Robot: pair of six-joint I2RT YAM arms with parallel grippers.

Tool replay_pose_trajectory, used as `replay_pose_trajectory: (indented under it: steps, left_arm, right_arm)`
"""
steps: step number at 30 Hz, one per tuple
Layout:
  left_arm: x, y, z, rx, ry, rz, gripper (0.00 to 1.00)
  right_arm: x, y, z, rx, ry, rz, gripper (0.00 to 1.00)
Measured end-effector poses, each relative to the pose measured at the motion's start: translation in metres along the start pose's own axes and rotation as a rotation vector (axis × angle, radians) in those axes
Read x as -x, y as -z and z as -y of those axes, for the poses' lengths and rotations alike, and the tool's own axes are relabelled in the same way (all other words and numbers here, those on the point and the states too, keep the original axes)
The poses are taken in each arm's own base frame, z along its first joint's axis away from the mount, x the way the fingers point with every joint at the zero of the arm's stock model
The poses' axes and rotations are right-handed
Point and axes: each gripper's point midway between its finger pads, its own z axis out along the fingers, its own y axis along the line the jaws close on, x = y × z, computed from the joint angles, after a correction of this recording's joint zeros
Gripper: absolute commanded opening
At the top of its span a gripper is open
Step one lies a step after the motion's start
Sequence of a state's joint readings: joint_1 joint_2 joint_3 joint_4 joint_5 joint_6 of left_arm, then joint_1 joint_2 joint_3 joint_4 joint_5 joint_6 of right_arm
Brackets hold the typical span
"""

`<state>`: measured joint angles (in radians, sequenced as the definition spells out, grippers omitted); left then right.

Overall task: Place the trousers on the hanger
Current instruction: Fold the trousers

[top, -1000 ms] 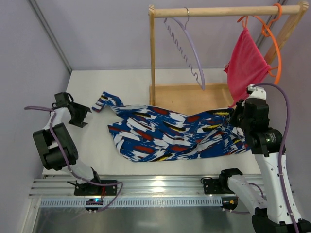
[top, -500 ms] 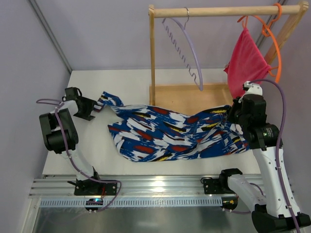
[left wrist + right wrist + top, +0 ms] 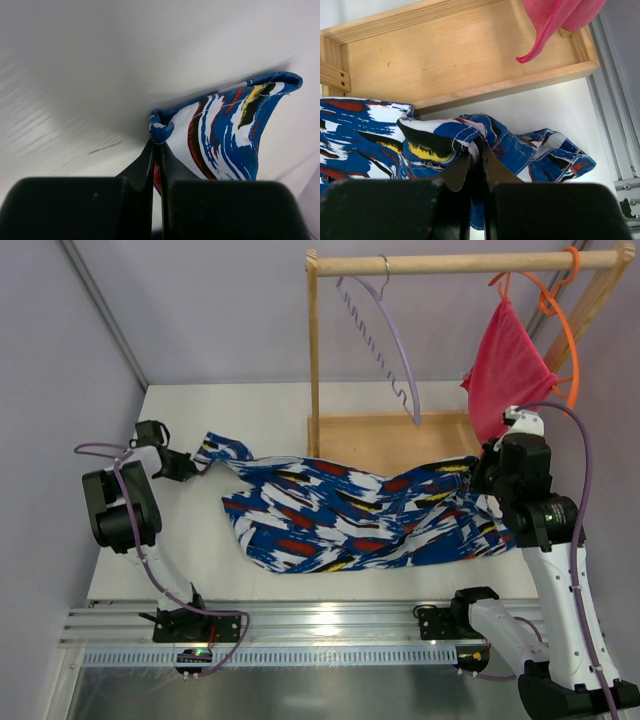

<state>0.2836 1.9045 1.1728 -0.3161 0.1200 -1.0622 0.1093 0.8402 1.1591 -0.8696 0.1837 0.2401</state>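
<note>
The blue patterned trousers (image 3: 350, 515) lie spread across the white table. My left gripper (image 3: 188, 469) is shut on the hem of one leg (image 3: 162, 130) at the far left end, the fabric pinched between its fingers. At the right end, my right gripper (image 3: 482, 480) is shut on a bunched fold of the waist (image 3: 470, 137). The pale lavender hanger (image 3: 390, 345) with its wavy bar hangs by a metal hook from the wooden rail (image 3: 450, 262), above and behind the trousers, apart from both grippers.
A wooden rack stands at the back with an upright post (image 3: 314, 360) and a tray-like base (image 3: 385, 440). An orange hanger (image 3: 565, 330) with a pink-red cloth (image 3: 505, 365) hangs at the right, just above my right arm. Walls close in left and right.
My left gripper moved right along the table to the leg hem and shut on it. The right gripper lifted slightly and stayed shut on the waist.
</note>
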Motion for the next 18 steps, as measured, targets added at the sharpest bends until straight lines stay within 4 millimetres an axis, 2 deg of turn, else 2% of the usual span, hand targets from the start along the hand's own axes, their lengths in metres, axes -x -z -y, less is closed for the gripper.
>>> replay_pose_trajectory:
  steps: [3,6,9,12,14,18]
  left_arm:
    - [0.005,0.014,-0.008,0.037,-0.007,0.017,0.0]
    - [0.021,0.048,-0.01,0.055,-0.025,0.082,0.0]
    - [0.044,0.103,0.003,0.03,-0.065,0.19,0.0]
    - [0.062,0.169,0.019,-0.039,-0.094,0.322,0.0]
    - [0.065,0.212,0.02,-0.083,-0.099,0.395,0.0]
    - [0.073,0.281,0.006,-0.098,-0.085,0.513,0.0]
  right_arm:
    - [0.004,0.007,0.006,-0.028,0.002,0.005,0.04]
    - [0.012,0.018,0.013,-0.066,0.001,0.023,0.04]
    - [0.02,0.032,0.022,-0.104,-0.003,0.05,0.04]
    - [0.026,0.051,0.029,-0.128,-0.008,0.074,0.04]
    - [0.031,0.065,0.034,-0.145,-0.014,0.092,0.04]
    - [0.044,0.096,0.047,-0.196,-0.029,0.143,0.04]
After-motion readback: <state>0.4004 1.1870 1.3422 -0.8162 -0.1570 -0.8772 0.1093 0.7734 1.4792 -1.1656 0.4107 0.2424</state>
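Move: The trousers lie spread between my hands. Their middle is about 41 cm to the right and 13 cm back of my left hand, which has the near-left leg end already pinched at the table top, with the table's left edge some 17 cm to its left. My right hand still holds the waist in the air. From it the trousers' middle is about 21 cm left, 5 cm ahead and 24 cm below; the rack's wooden tray is about 23 cm ahead, 8 cm left and 23 cm below. I keep both grips and raise the trousers: my left hand swings the pinched leg end up off the table by about 25 cm, drawing it back some 12 cm and a little left, its left side rolling up about 25 degrees. My right hand rises about 8 cm with the waist, pulling back and to the right away from the tray and my left hand, turning slightly clockwise. ##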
